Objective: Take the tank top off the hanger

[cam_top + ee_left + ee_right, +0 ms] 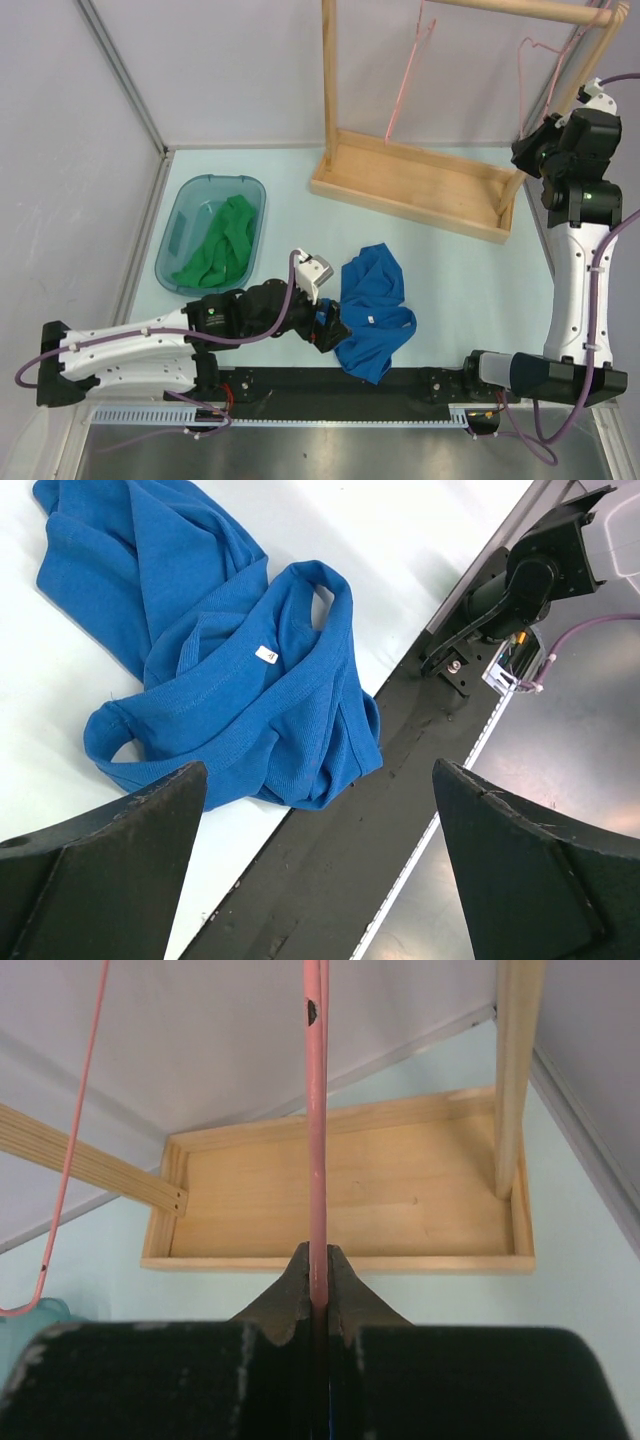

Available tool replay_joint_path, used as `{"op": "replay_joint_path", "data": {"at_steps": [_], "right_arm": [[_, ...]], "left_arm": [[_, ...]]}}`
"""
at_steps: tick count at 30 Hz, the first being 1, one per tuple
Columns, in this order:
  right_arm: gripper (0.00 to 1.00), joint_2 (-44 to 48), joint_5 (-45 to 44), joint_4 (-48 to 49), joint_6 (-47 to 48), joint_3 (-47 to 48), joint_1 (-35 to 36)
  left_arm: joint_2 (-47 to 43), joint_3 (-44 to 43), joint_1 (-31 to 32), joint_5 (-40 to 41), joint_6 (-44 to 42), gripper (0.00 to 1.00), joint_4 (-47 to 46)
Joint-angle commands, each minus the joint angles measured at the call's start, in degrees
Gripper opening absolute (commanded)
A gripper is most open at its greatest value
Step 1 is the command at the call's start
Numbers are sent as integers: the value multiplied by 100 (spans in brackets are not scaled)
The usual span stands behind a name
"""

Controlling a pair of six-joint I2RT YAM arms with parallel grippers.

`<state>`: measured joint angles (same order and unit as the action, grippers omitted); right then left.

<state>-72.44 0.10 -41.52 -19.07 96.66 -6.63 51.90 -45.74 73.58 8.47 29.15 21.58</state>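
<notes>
The blue tank top lies crumpled on the table near the front edge, off the hanger. In the left wrist view the tank top shows its white label, and one fold hangs over the black rail. My left gripper hovers at the cloth's left edge; the left gripper is wide open with nothing between its fingers. The pink wire hanger hangs bare from the wooden rod at the top right. My right gripper is up there; the right gripper is shut on the hanger.
A teal bin holding a green cloth sits at the left. The wooden rack's tray base stands at the back, and a second pink hanger hangs from its rod. A black base rail runs along the near edge.
</notes>
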Motion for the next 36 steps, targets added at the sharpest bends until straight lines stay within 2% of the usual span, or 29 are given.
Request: {"op": "replay_joint_path", "data": {"at_steps": [1, 10, 11, 13, 14, 16, 17, 18, 25, 33, 36], "right_arm": [[0, 116, 833, -120, -97, -121, -365], [0, 451, 869, -234, 70, -631, -462], [15, 451, 852, -278, 96, -622, -470], [37, 520, 781, -409, 131, -622, -470], [59, 556, 746, -506, 149, -631, -462], [76, 731, 553, -629, 158, -675, -470], [92, 793, 387, -760, 175, -692, -462], [99, 872, 299, -840, 176, -710, -462], [100, 1373, -334, -1578, 281, -447, -304], [100, 1804, -1003, -2088, 219, -43, 646], [99, 1909, -942, -2176, 246, 63, 848]], "left_arm": [[57, -5, -19, 85, 91, 100, -23], [549, -190, -28, -12, 109, 99, -84], [575, -216, -28, -12, 109, 99, -84], [672, -234, -19, -29, 144, 99, -93], [698, -251, -19, -21, 144, 99, -93], [804, -269, -19, -3, 144, 99, -110], [865, -295, -28, 5, 144, 99, -111], [918, -322, -19, 23, 127, 99, -111], [2068, -822, -28, -21, -206, 99, -93], [4291, -1701, -28, 655, -638, 99, 12], [4967, -1974, -28, 569, -630, 100, 4]]}}
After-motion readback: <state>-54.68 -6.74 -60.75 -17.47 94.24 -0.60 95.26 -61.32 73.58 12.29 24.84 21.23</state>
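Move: The blue tank top lies crumpled on the table about 8 cm to the left hand's right, 5 cm ahead and some 18 cm below; the teal bin is roughly 31 cm to that hand's left and 23 cm ahead, on the table. The right hand still grips an empty pink hanger; the bar's right end is about 20 cm above, 5 cm ahead and 6 cm right of it. The other hanger hangs some 24 cm left, 6 cm ahead and 8 cm higher. The pink hanger is lowered 2–3 cm against the bar, then the right fingers open wide, let it go and back off about 12 cm towards the base. Over the blue tank top the left hand sinks some 13 cm, slowly then faster, bearing 7 cm right and slightly forward, tipping its wide-open fingers nearly 30 degrees steeper down at the white tag. ##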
